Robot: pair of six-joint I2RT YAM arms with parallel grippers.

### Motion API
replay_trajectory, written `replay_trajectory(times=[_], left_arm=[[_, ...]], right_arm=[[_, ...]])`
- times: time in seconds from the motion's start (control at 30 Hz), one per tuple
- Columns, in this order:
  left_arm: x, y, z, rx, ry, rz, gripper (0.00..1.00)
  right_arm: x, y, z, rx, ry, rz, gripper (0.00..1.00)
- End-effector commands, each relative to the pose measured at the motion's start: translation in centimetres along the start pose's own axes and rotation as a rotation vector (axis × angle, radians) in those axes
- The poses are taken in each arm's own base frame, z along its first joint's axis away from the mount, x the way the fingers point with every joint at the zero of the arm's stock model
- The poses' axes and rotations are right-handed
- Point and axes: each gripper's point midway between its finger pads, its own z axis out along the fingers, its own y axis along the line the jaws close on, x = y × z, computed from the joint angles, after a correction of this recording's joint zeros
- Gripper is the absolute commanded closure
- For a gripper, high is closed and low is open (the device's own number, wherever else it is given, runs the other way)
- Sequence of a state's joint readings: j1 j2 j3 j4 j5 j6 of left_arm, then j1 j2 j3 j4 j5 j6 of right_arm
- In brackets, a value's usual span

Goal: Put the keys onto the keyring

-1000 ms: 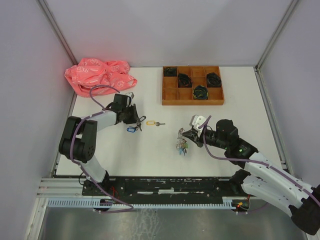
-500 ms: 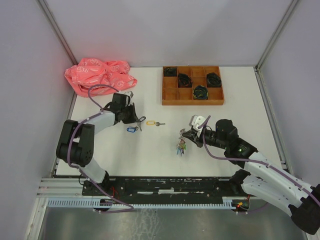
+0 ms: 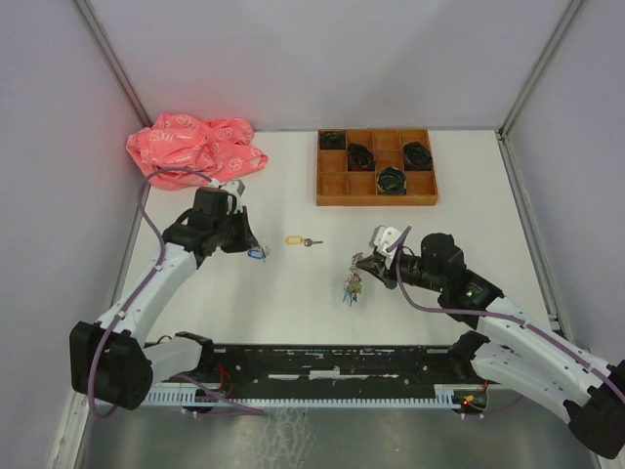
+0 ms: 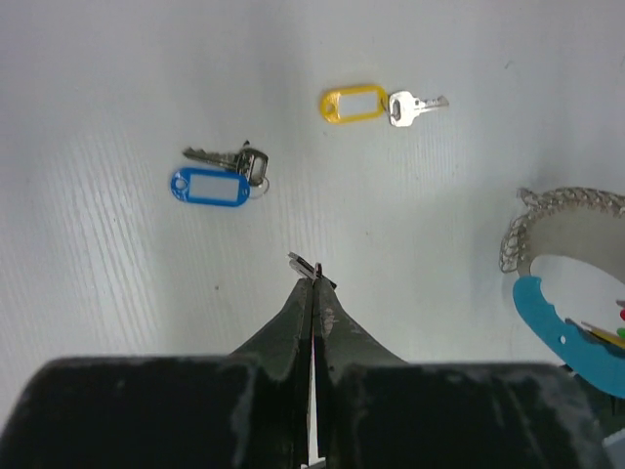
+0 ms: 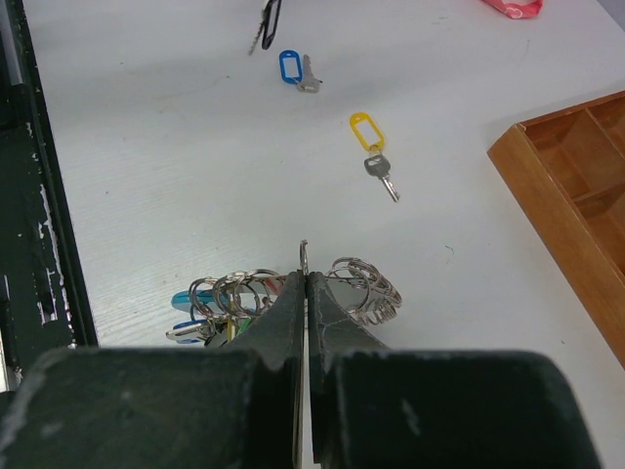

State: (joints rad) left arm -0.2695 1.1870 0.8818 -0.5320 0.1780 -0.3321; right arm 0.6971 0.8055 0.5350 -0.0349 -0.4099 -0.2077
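Note:
Two keys lie flat on the white table: a blue-tagged one and a yellow-tagged one. My left gripper hovers just short of the blue key, shut, with a thin silvery sliver sticking out at its tips; what that sliver is I cannot tell. The keyring, a hoop of silvery rings with a light-blue section, hangs right of centre. On one of its rings my right gripper is shut.
A crumpled pink bag sits at the back left. A wooden compartment tray with black coiled bundles stands at the back right, its corner near my right gripper. A black rail runs along the near edge.
The left gripper closed and drew back leftward from the keys as its arm swung out to the left. The keyring bundle shifted slightly in the right gripper.

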Motion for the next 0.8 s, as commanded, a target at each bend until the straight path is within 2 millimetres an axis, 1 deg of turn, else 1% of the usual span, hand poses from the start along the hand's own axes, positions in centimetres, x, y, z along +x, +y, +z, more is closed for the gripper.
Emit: replay_trajectory(times=[0.0, 0.13, 0.2, 0.27, 0.43, 0.57, 0.7, 0.77], left_arm=[[3.5, -1.2, -2.4, 0.003, 0.103, -0.040, 0.97], [5.8, -1.6, -2.5, -0.080, 0.199, 0.040, 0.97], [6.9, -2.1, -2.0, -0.108, 0.247, 0.090, 0.97], [7.5, -2.8, -1.2, -0.116, 0.289, 0.142, 0.97], [7.5, -4.2, 1.6, -0.133, 0.359, 0.269, 0.97], [7.4, -4.9, 4.5, -0.158, 0.410, 0.365, 0.97], [7.8, -5.9, 7.5, -0.161, 0.454, 0.438, 0.97], [7.3, -6.6, 8.8, -0.148, 0.443, 0.449, 0.96]], right_arm=[[-4.2, -0.8, -0.5, 0.016, -0.113, -0.061, 0.99], [-4.3, -0.6, -0.4, 0.005, -0.112, -0.060, 0.99], [-4.1, -0.6, -0.4, 0.003, -0.107, -0.057, 0.99], [-4.0, -0.5, -0.4, 0.000, -0.104, -0.056, 0.99], [-3.8, -0.6, -0.3, 0.001, -0.094, -0.053, 0.99], [-3.7, -0.5, -0.3, -0.002, -0.092, -0.051, 0.99], [-3.6, -0.6, -0.3, 0.002, -0.087, -0.050, 0.99], [-3.6, -0.5, -0.4, 0.003, -0.085, -0.049, 0.99]])
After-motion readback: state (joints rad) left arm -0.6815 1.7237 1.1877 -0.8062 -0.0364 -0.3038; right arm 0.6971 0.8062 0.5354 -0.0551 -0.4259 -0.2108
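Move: The left fingers already hold the black tag with its key. The open patch of table they are headed for is about 8 cm to the right, 4 cm back and 12 cm below. The yellow tag with its key lies some 5 cm ahead and 8 cm right, the blue one 2 cm ahead and 2 cm left, both about 12 cm down. The keyring is roughly 21 cm right and 7 cm back, slightly higher, hanging just under the right fingertips. Keeping its pinch on the black tag, the left hand swings back nearly 8 cm, then returns about half of that forward while it goes right and down throughout, some 8 cm each way. It drops towards the bare table short of the keyring, its fingers tilting about 30 degrees to point almost straight down. The right hand keeps hold of the keyring, staying in place. ##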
